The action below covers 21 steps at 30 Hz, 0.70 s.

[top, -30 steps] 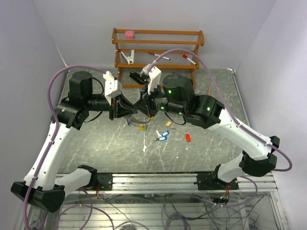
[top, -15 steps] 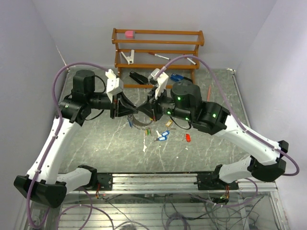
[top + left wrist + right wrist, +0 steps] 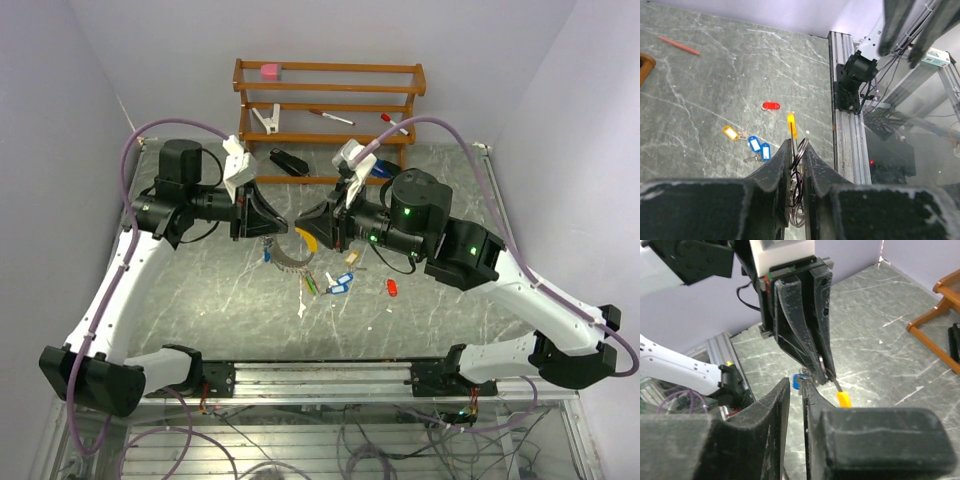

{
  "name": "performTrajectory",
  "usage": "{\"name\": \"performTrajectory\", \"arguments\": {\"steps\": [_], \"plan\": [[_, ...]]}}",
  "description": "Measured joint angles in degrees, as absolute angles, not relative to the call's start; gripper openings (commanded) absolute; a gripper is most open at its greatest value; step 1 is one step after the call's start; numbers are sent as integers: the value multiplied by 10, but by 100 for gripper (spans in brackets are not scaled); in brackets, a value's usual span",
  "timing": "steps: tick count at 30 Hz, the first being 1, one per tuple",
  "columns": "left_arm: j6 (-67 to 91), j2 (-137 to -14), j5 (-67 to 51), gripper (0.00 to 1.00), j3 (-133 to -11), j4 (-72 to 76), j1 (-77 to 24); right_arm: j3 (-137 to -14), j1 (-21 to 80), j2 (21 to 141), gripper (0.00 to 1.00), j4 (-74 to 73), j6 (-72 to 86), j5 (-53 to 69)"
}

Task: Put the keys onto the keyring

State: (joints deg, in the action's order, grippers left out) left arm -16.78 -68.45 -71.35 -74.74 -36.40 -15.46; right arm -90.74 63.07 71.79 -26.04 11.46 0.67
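Observation:
My left gripper (image 3: 283, 222) is shut on the keyring (image 3: 290, 260), a silvery wire loop that hangs below it above the table. In the left wrist view the wire (image 3: 800, 150) sits pinched between the jaws (image 3: 798, 145). A yellow-tagged key (image 3: 308, 240) hangs at the left fingertips; it also shows in the left wrist view (image 3: 792, 125) and the right wrist view (image 3: 844, 398). My right gripper (image 3: 306, 222) faces the left one tip to tip, its jaws (image 3: 797, 385) a narrow gap apart with nothing between them. Blue keys (image 3: 340, 283), a red key (image 3: 392, 287) and a beige key lie on the table, and a green key hangs on the keyring.
A wooden rack (image 3: 325, 100) stands at the back with markers, a clip and a pink block. A black stapler (image 3: 290, 160) and a blue object (image 3: 368, 165) lie before it. A red pencil (image 3: 437, 187) lies at the right. An aluminium rail (image 3: 320, 375) runs along the near edge.
My right gripper has drawn back to the right, away from the left gripper. The yellow-tagged key now hangs in view between the two grippers. The left arm has shifted slightly.

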Motion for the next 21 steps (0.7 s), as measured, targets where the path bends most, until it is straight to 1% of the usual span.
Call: {"name": "performTrajectory", "arguments": {"steps": [2, 3, 9, 16, 19, 21], "plan": [[-174, -682, -718, 7, -753, -372, -155, -907, 631, 720, 31, -262, 114, 6], [-174, -681, -723, 7, -755, -373, -155, -906, 631, 721, 31, -263, 111, 6], [-193, -670, -756, 7, -772, -392, -155, -907, 631, 729, 31, -276, 101, 10], [-346, -646, -706, 7, -813, -516, -155, -900, 631, 733, 32, -286, 89, 1], [-409, -639, -692, 7, -821, -561, -155, -893, 631, 724, 40, -290, 84, -16], [-456, -635, -681, 7, -821, -595, -155, -886, 631, 715, 47, -291, 83, -30]]}}
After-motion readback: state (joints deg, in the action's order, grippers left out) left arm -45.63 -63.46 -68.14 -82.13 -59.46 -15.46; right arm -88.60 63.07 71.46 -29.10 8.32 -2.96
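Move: The yellow sleeve of the keyring, held by its wire in the left fingers, lies about 12 cm below the empty right hand, 3 cm ahead and 1 cm to its right. From the left hand the sleeve is about 5 cm right, level front to back, and 4 cm lower. From the left hand, the hanging blue tag is 5 cm left, level front to back and 10 cm below; the green keys are 6 cm right, 5 cm back, 14 cm below. The left hand keeps its pinch on the keyring wire and carries it back about 3.5 cm, rising some 2 cm first, then drawing off to the left away from the right hand and sinking slightly as the wrist rolls close to 20 degrees, front side up. Beside it the right hand opens its nearly shut, empty fingers to about a third and sinks roughly 3 cm with the fingertips dipping a little, ending with a small shift right, without taking hold of the ring. ##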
